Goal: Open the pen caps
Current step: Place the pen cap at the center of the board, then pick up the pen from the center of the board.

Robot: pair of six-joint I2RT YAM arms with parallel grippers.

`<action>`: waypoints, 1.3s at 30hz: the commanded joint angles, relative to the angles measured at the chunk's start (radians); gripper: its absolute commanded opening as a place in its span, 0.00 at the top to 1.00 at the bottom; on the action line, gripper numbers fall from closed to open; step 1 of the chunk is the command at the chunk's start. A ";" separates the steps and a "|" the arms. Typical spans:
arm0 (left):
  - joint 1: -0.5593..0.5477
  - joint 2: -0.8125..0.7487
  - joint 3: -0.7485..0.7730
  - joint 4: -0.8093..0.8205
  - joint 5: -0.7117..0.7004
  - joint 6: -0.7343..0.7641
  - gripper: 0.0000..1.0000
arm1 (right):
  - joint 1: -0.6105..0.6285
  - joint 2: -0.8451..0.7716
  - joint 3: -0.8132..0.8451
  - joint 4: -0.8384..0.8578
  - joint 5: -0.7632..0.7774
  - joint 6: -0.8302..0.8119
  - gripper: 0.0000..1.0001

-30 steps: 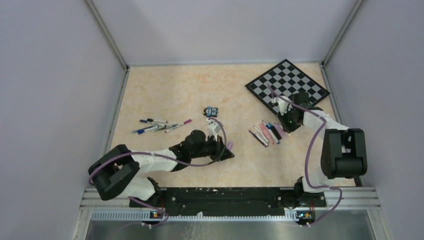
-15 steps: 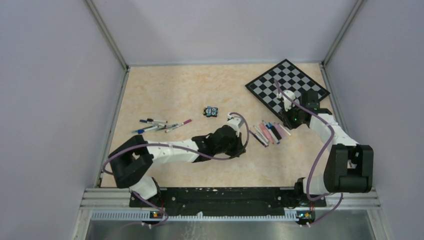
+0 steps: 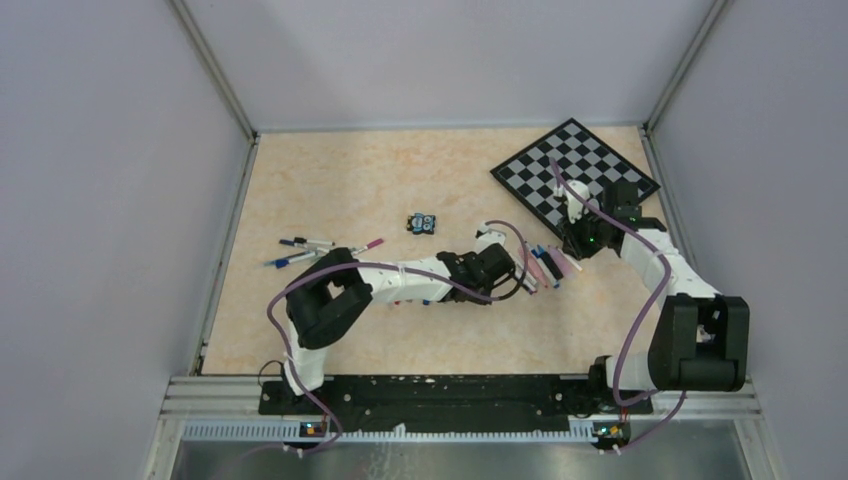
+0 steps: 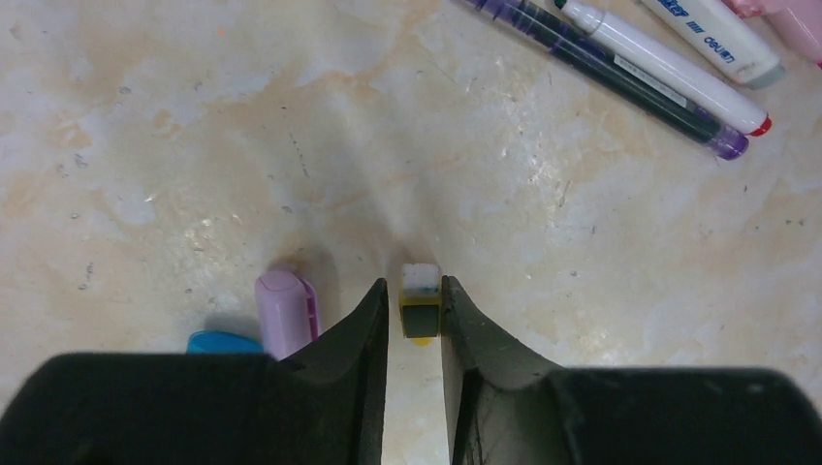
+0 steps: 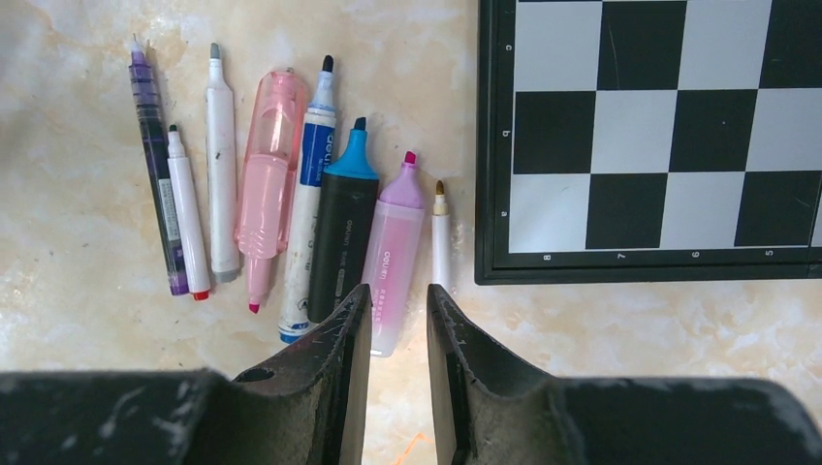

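Note:
In the left wrist view a stubby yellow, grey and white pen cap (image 4: 420, 312) lies on the table between the fingertips of my left gripper (image 4: 414, 283). The jaws stand slightly apart, with a sliver of gap on the left side. A lilac cap (image 4: 282, 312) and a blue cap (image 4: 223, 341) lie just to its left. My right gripper (image 5: 397, 295) hovers narrowly open and empty over a row of pens with bare tips. The row includes a pink highlighter (image 5: 393, 252), a black marker (image 5: 341, 232) and a pink pen (image 5: 264, 184). From above, the left gripper (image 3: 518, 277) is beside this row (image 3: 545, 265).
The chessboard (image 3: 575, 170) lies at the back right, its edge (image 5: 485, 194) close to the pen row. A second cluster of pens (image 3: 320, 250) lies at the left. A small toy block (image 3: 422, 222) sits mid-table. Pens from the row cross the left wrist view's top right.
My left arm has swung right across the table to the pen row, and its jaws have parted slightly. The right gripper rose a little, then held still.

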 commanded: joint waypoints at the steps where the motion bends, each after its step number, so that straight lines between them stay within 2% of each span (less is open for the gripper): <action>1: -0.003 0.015 0.067 -0.101 -0.081 0.028 0.70 | -0.006 -0.041 0.024 0.001 -0.032 -0.003 0.74; 6: -0.003 -0.001 0.085 -0.128 -0.098 0.040 0.65 | -0.006 -0.043 0.024 0.000 -0.037 -0.006 0.73; 11: -0.005 -0.069 0.059 -0.080 -0.034 0.065 0.64 | -0.006 -0.046 0.023 -0.001 -0.044 -0.007 0.73; 15: -0.005 -0.195 -0.045 0.041 0.005 0.125 0.64 | -0.005 -0.054 0.023 -0.008 -0.066 -0.017 0.73; 19: -0.003 -0.339 -0.186 0.165 -0.029 0.210 0.62 | -0.005 -0.081 0.024 -0.020 -0.113 -0.030 0.73; 23: 0.025 -0.460 -0.306 0.225 -0.086 0.276 0.51 | -0.005 -0.127 0.020 -0.027 -0.187 -0.042 0.73; 26: 0.089 -0.539 -0.372 0.232 -0.067 0.288 0.41 | -0.005 -0.175 0.008 -0.023 -0.245 -0.045 0.73; 33: 0.381 -0.659 -0.455 0.251 0.165 0.329 0.29 | -0.006 -0.251 -0.045 0.011 -0.365 -0.054 0.72; 37: 0.452 -0.656 -0.433 0.212 0.085 0.455 0.17 | -0.005 -0.264 -0.067 0.019 -0.413 -0.071 0.70; 39: 0.474 -0.637 -0.436 0.224 0.059 0.555 0.17 | -0.006 -0.264 -0.075 0.017 -0.436 -0.083 0.69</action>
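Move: The yellow cap sits between the left fingers, at table level. The lilac cap is about 4 cm to its left and the teal cap about 8 cm left, both level with it. The magenta-capped pen lies some 30 cm left of the left hand and 11 cm ahead. From the right hand, the yellow cap is about 24 cm left and 8 cm back; the slim white pen is 5 cm below and 2 cm right. Open the left fingers to leave the yellow cap at the right end of the cap row, lift clear about 10 cm, then sweep some 18 cm left and 8 cm forward towards the magenta-capped pen, opening wide and tilting the fingertips forward. Meanwhile raise the empty right gripper off the slim white pen and draw it left and slightly back over the uncapped pens, its opening unchanged. ##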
